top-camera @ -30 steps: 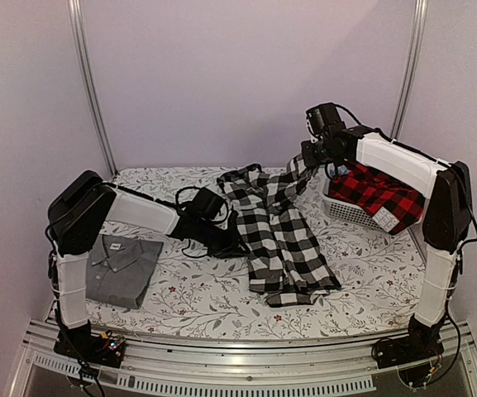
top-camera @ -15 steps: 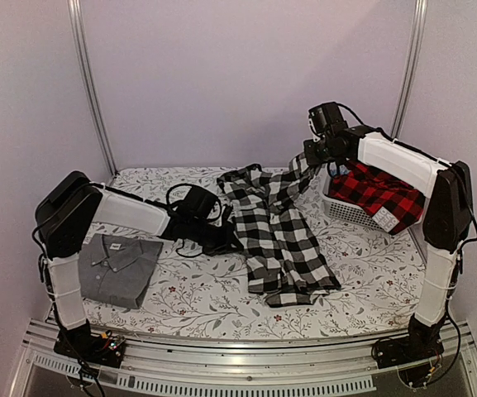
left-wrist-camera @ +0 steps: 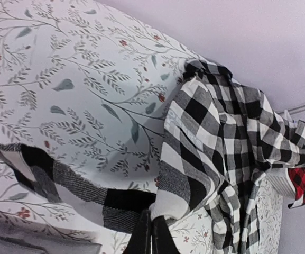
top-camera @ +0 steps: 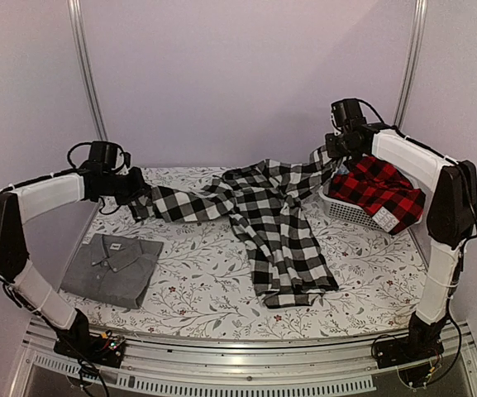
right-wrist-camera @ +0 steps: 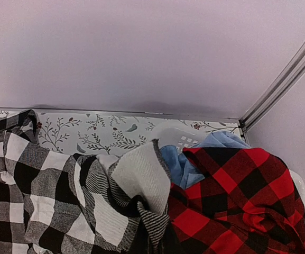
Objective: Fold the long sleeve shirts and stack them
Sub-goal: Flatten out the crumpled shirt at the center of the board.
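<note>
The black-and-white check shirt (top-camera: pixel 275 223) hangs stretched between both grippers, its body trailing down onto the table. At the back left my left gripper (top-camera: pixel 135 195) is shut on one sleeve end; in the left wrist view its gripper (left-wrist-camera: pixel 151 233) pinches a fold of the check cloth (left-wrist-camera: pixel 194 132). High at the back right my right gripper (top-camera: pixel 331 154) is shut on the other sleeve (right-wrist-camera: pixel 89 201), and the cloth hides the jaws there. The grey collared shirt (top-camera: pixel 114 266) lies folded at the front left. The red-and-black check shirt (top-camera: pixel 380 190) is heaped in the basket.
The white plastic basket (top-camera: pixel 345 212) stands at the right edge of the floral-print table (top-camera: pixel 205 289), just below my right gripper. A blue cloth (right-wrist-camera: pixel 181 164) lies in it beside the red shirt (right-wrist-camera: pixel 237 196). Metal frame posts (top-camera: pixel 88 83) rise at the back corners.
My left gripper has shut on a sleeve at the shirt's left side and swung far to the back left, pulling it out. The right gripper moved slightly right and up.
</note>
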Robot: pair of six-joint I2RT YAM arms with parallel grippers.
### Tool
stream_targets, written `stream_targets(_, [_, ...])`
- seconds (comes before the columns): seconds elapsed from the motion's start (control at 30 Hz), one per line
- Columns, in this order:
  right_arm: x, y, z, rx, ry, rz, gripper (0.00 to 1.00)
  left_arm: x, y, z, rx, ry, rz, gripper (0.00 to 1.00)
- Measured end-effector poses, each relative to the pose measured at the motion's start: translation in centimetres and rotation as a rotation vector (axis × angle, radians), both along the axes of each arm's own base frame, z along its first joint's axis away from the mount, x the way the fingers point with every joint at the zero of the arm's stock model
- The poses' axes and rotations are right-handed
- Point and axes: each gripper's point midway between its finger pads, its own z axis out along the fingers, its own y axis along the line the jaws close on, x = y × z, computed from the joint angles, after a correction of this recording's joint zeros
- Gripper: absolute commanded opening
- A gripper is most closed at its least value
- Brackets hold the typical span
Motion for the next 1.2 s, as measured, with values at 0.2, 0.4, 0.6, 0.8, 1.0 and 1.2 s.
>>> stream_targets(0.2, [1.3, -4.0, 0.7, -0.01, -0.024, -0.062, 0.0, 5.1, 9.3, 1.1, 0.053, -0.01, 0.146, 0.0])
stream_targets(0.4, [2.0, -5.2, 1.2, -0.01, -0.042, -0.083, 0.0, 12.5, 14.4, 2.2, 0.088, -0.04, 0.196, 0.0])
stream_targets(0.6, [2.4, -5.0, 0.1, -0.012, -0.024, -0.077, 0.07, 16.7, 17.3, 0.7, 0.117, -0.002, 0.226, 0.0])
stream_targets(0.8, [3.0, -4.4, -1.8, -0.01, 0.017, -0.05, 0.3, 17.8, 19.2, -2.1, 0.152, 0.077, 0.248, 0.35])
stream_targets(1.0, [3.0, -2.8, -0.2, 0.022, 0.017, 0.009, 0.62, 17.8, 19.1, -0.9, 0.172, 0.071, 0.23, 0.71])
stream_targets(1.2, [0.2, 2.5, -0.8, 0.037, 0.07, 0.119, 0.61, 13.4, 13.6, 0.6, 0.139, 0.07, 0.148, 0.66])
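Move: The left hand holds the shirt's left sleeve, which goes to the board's far-left corner, about 16 cm ahead, 21 left and 15 below; the folded grey shirt lies some 19 cm back and 16 left. The right hand holds the right sleeve, bound for the basket's left rim, roughly 2 cm ahead, 3 right and 10 below; the basket's middle is level, 12 right. The shirt body lies 4 cm back and 36 right of the left hand, 16 back and 21 left of the right. Leftward and forward, about 19 and 18 cm, the left hand sweeps its still-pinched sleeve towards the far-left corner, while the right first swings some 5 cm right with its own, away from the body. Both dip a few centimetres, open and let go of the sleeves, the left well above the board; then they start back inwards. ##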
